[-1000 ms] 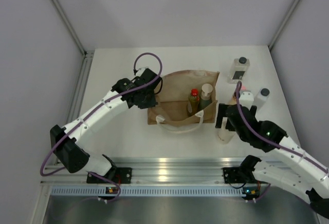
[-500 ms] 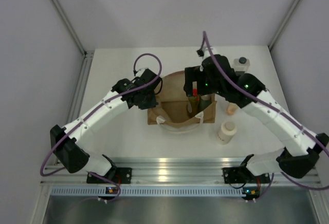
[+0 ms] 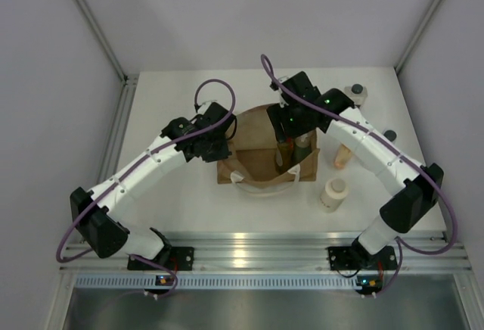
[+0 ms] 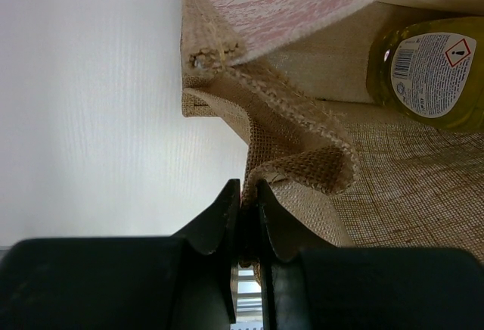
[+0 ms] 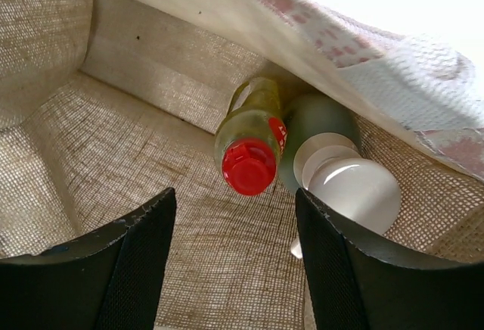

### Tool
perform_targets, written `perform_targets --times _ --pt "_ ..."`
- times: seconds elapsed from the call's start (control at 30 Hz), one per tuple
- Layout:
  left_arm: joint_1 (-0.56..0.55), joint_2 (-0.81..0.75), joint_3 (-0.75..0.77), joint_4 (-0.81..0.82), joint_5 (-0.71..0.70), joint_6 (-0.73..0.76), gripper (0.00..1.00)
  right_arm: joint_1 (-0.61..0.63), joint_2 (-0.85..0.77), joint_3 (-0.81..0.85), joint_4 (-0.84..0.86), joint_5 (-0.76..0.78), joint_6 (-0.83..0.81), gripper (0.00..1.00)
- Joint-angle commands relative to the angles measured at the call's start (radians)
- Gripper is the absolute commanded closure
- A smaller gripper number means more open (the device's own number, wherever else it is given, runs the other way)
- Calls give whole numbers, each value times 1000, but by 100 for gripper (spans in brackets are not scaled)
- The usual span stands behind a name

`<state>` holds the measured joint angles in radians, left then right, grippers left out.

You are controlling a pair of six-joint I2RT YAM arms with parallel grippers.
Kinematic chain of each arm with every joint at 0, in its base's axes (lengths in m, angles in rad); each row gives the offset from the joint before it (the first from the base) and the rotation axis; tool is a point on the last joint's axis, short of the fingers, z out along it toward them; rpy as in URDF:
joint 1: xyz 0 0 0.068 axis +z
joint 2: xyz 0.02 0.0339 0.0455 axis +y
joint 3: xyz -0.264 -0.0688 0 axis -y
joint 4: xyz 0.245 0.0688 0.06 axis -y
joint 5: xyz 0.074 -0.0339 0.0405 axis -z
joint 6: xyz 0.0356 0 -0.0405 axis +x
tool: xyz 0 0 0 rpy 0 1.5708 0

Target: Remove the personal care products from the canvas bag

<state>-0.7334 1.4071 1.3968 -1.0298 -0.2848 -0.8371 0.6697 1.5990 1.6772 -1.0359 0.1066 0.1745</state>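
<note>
The canvas bag [image 3: 253, 165] lies open in the middle of the table. My left gripper [image 3: 220, 145] is shut on the bag's left edge; the wrist view shows the burlap rim [image 4: 302, 165] pinched between the jaws [image 4: 248, 191]. My right gripper [image 3: 291, 127] is open over the bag mouth, its jaws either side of the yellow bottle with red cap [image 5: 249, 165]. The grey pump bottle [image 5: 352, 186] lies beside it in the bag. The yellow bottle also shows in the left wrist view [image 4: 431, 73]. The cream cylinder [image 3: 333, 194] and the orange bottle [image 3: 342, 156] are on the table right of the bag.
The clear square bottle's dark cap [image 3: 355, 89] shows at the back right, partly behind my right arm. Another dark-capped bottle [image 3: 389, 135] stands near the right edge. Grey walls close in the table on the left, right and back.
My right arm has left the cream cylinder standing on the table, swung left and back, and now has its open gripper lowered at the bag mouth. The left gripper still holds the bag.
</note>
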Motion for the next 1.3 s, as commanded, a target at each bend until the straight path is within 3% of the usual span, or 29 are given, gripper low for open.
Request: perform_targets --times 0.0,0.3,0.43,0.57,0.83,0.9,0.93,1.27 --pt "-1 -17 -12 37 30 -14 100 -5 25 39 -21 -16 -52 40" --pt "-1 -13 -10 37 19 -14 100 -13 75 52 -18 -12 -78 48" --pt "-1 -11 -12 37 21 -14 100 -15 102 56 -16 -15 -95 57" --pt "-1 -10 -15 37 26 -11 100 -16 110 59 -12 -16 -96 59" --pt "-1 -7 -15 37 35 -10 100 -15 110 64 -6 -22 -90 84" --pt "-1 -5 -16 37 35 -11 100 -15 107 70 -6 -24 -90 98" --pt "-1 -5 -18 39 35 -11 100 -12 104 79 -4 -21 -90 100" --pt "-1 3 -12 37 29 -11 100 30 47 210 -36 -4 -58 100"
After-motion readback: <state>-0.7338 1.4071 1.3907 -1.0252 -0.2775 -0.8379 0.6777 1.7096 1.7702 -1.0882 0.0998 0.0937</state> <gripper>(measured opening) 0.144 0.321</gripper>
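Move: The bottle with the red cap stands almost right under the right hand, about 1 cm ahead, its middle some 11 cm down, deep in the canvas bag. The green bottle with the white cap is 5 cm to the right of it. Outside the bag, the white jar stands about 14 cm to the hand's right and 10 cm back. From the left hand, the red-capped bottle lies some 15 cm right and 5 cm ahead. Lower the half-open right gripper about 3.5 cm into the bag, easing roughly 1 cm forward, so the fingers come down either side of the red cap. Close them to pinch the cap, clear of the white-capped bottle beside it, then start straight up, about 2 cm. Keep the left gripper still, pinching the bag's left rim. ##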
